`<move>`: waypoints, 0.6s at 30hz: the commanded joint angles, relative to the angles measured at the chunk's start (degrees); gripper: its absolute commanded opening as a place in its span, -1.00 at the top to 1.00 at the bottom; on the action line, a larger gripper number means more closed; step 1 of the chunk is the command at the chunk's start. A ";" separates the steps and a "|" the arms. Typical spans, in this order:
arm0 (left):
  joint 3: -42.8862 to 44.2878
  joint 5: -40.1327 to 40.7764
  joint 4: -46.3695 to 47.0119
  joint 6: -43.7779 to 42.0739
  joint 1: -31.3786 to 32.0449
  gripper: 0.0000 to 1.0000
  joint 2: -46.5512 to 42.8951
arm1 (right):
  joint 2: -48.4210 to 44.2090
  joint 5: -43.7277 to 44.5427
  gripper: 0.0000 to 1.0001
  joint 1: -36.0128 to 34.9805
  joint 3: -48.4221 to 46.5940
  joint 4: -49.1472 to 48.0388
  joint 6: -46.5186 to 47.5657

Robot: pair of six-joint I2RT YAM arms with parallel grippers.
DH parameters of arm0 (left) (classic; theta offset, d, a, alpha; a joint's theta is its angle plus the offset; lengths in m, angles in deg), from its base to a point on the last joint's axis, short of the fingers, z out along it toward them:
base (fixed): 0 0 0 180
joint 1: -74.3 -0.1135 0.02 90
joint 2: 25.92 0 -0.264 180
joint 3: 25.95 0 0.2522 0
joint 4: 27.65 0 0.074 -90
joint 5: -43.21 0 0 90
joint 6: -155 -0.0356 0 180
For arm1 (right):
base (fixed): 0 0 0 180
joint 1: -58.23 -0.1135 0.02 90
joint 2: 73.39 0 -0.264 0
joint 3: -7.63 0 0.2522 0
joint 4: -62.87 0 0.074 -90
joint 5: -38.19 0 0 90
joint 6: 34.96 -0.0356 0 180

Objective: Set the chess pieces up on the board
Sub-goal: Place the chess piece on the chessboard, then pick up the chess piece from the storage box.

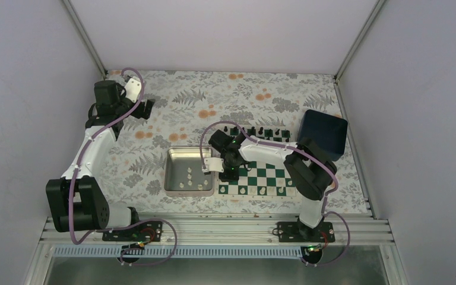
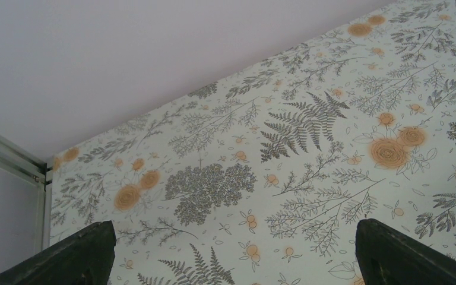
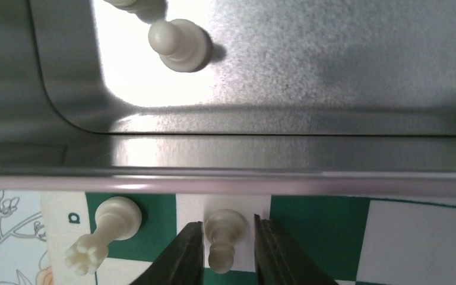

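Observation:
The green-and-white board point(image 1: 270, 175) lies right of centre, with black chess pieces point(image 1: 261, 130) along its far row and a few cream ones point(image 1: 261, 190) along the near row. My right gripper point(image 3: 228, 224) is low over the board's left edge. Its jaws straddle a cream pawn point(image 3: 225, 237) standing on a white square, with a thin gap on each side. A cream rook point(image 3: 110, 228) stands on the green square beside it. My left gripper point(image 2: 233, 224) is wide open and holds nothing, over the patterned cloth at the far left point(image 1: 148, 108).
A silver metal tray point(image 1: 172, 172) touches the board's left side and holds several loose cream pieces point(image 1: 189, 178). Its rim point(image 3: 273, 181) runs just beyond the right fingers. A dark blue box point(image 1: 323, 133) stands at the board's far right corner. Walls enclose the table.

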 commanded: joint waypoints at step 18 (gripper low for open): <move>0.15 0.00 1.51 -0.70 0.13 -1.00 -0.47 | 2.73 5.06 0.08 -2.74 -24.98 7.15 0.81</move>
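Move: The white pawn stands on the pale edge square right between the right fingertips, its middle about 1 cm below the hand point, with the corner rook some 3 cm straight back from it. To the hand's left, at much the same height as the pawn, is the steel tray: its nearest pawn lies about 6 cm left and 1 cm back, the tray's middle about 11 cm left and 4 cm ahead. From the left hand, the placed pawn is roughly 22 cm back, 26 cm right and 22 cm down. The right fingers, already parting around the pawn, go on opening to nearly half wide while the hand hardly shifts, giving the pawn's head clear room on both sides. Then the right hand lifts away from the board, gathering speed, some 11 cm up and about 6 cm each forward and left, towards the space over the tray's far right corner, with the fingertips swinging forward and left by around 15 degrees. ##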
